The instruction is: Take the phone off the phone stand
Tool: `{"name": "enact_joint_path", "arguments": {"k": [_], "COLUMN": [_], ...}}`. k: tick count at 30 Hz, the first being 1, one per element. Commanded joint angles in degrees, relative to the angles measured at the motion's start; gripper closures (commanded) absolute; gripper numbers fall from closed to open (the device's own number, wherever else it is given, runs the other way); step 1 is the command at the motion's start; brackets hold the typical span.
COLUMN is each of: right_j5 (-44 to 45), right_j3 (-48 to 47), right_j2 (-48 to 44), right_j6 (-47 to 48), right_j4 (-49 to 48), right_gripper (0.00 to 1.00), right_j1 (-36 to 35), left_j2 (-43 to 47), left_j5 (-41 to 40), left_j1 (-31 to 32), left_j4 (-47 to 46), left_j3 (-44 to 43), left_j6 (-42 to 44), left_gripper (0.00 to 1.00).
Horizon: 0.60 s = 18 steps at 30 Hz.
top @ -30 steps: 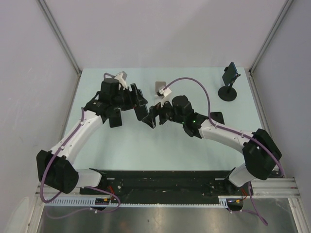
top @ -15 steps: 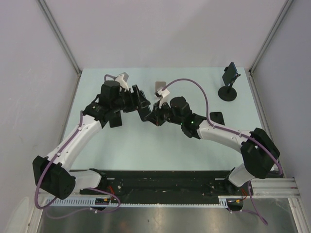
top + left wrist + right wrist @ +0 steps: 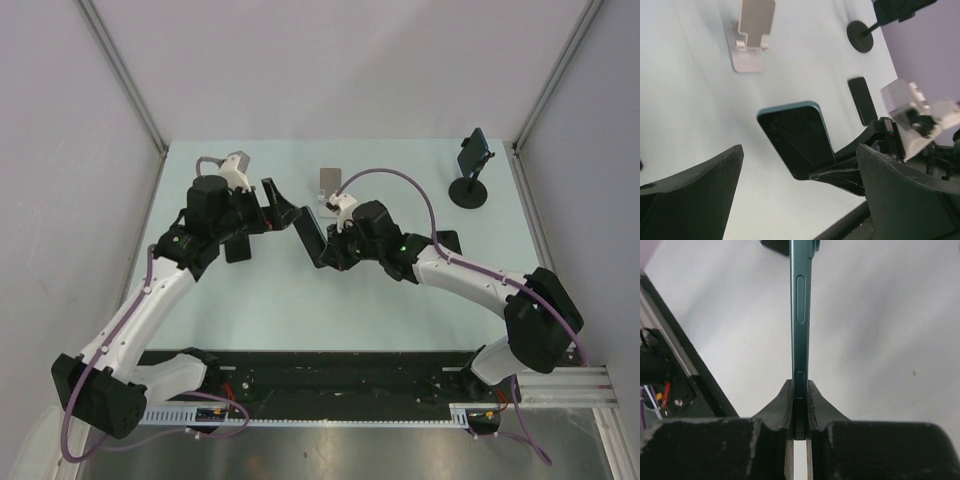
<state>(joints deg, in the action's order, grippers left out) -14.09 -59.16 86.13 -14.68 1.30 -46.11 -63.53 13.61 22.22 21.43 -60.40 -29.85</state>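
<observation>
The phone [image 3: 312, 236], dark with a teal edge, hangs above the table, off the pale folding phone stand [image 3: 328, 182]. My right gripper [image 3: 330, 250] is shut on the phone's lower end. Edge-on in the right wrist view, the phone [image 3: 801, 305] rises from between the pressed fingers of the right gripper [image 3: 800, 390]. My left gripper [image 3: 265, 222] stands wide open just left of the phone. Its wrist view shows the phone [image 3: 797, 137] beyond the spread fingers of the left gripper [image 3: 800, 195], and the empty stand [image 3: 752, 35] behind.
A black round-base stand [image 3: 470, 180] carrying a dark device stands at the back right, near the wall. A flat black slab [image 3: 446, 241] lies on the table beside the right arm. The enclosure's walls border the table on three sides.
My right gripper has shut on the phone. My left gripper has opened wide, let go of it and drawn back a little to the left.
</observation>
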Motion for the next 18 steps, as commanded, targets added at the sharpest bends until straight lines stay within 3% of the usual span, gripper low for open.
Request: {"name": "enact_joint_path", "arguments": {"k": [1,10,18], "right_j5": [-1.5,-3.0,-4.5], "right_j3": [-0.7,7.0,7.2], "right_j2": [-2.7,-6.5,-3.2], "right_j6": [1.8,2.0,5.3], "right_j4": [9.7,20.9,27.2], "right_gripper": [1.00,1.00,1.00], "right_j1": [2.1,16.6,29.8], "left_j2": [3.4,6.3,6.7], "left_j5": [-1.5,-10.2,-34.0], "left_j1": [-1.9,-2.6,-2.8], "left_j4": [-2.5,0.0,1.5], "left_j3": [1.6,5.6,8.9], "left_j6": [5.1,14.7,19.7], "left_gripper": [0.00,0.00,0.00]}}
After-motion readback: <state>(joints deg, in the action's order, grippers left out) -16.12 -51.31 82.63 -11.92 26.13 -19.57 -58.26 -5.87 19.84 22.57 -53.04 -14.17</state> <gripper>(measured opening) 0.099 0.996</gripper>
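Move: The right hand already holds the phone. The lying phone, beside which the table is clear, is about 31 cm to its right, 4 cm ahead and 15 cm below; the white stand is some 20 cm ahead, 1 cm to the left and 12 cm below. From the empty, open left hand, the black stand lies roughly 16 cm left, 11 cm back and 23 cm down; the lying phone is about 46 cm right, 13 cm back and 24 cm down. Right hand swings its phone some 19 cm right, 10 down, towards the lying phone; left hand goes left. ##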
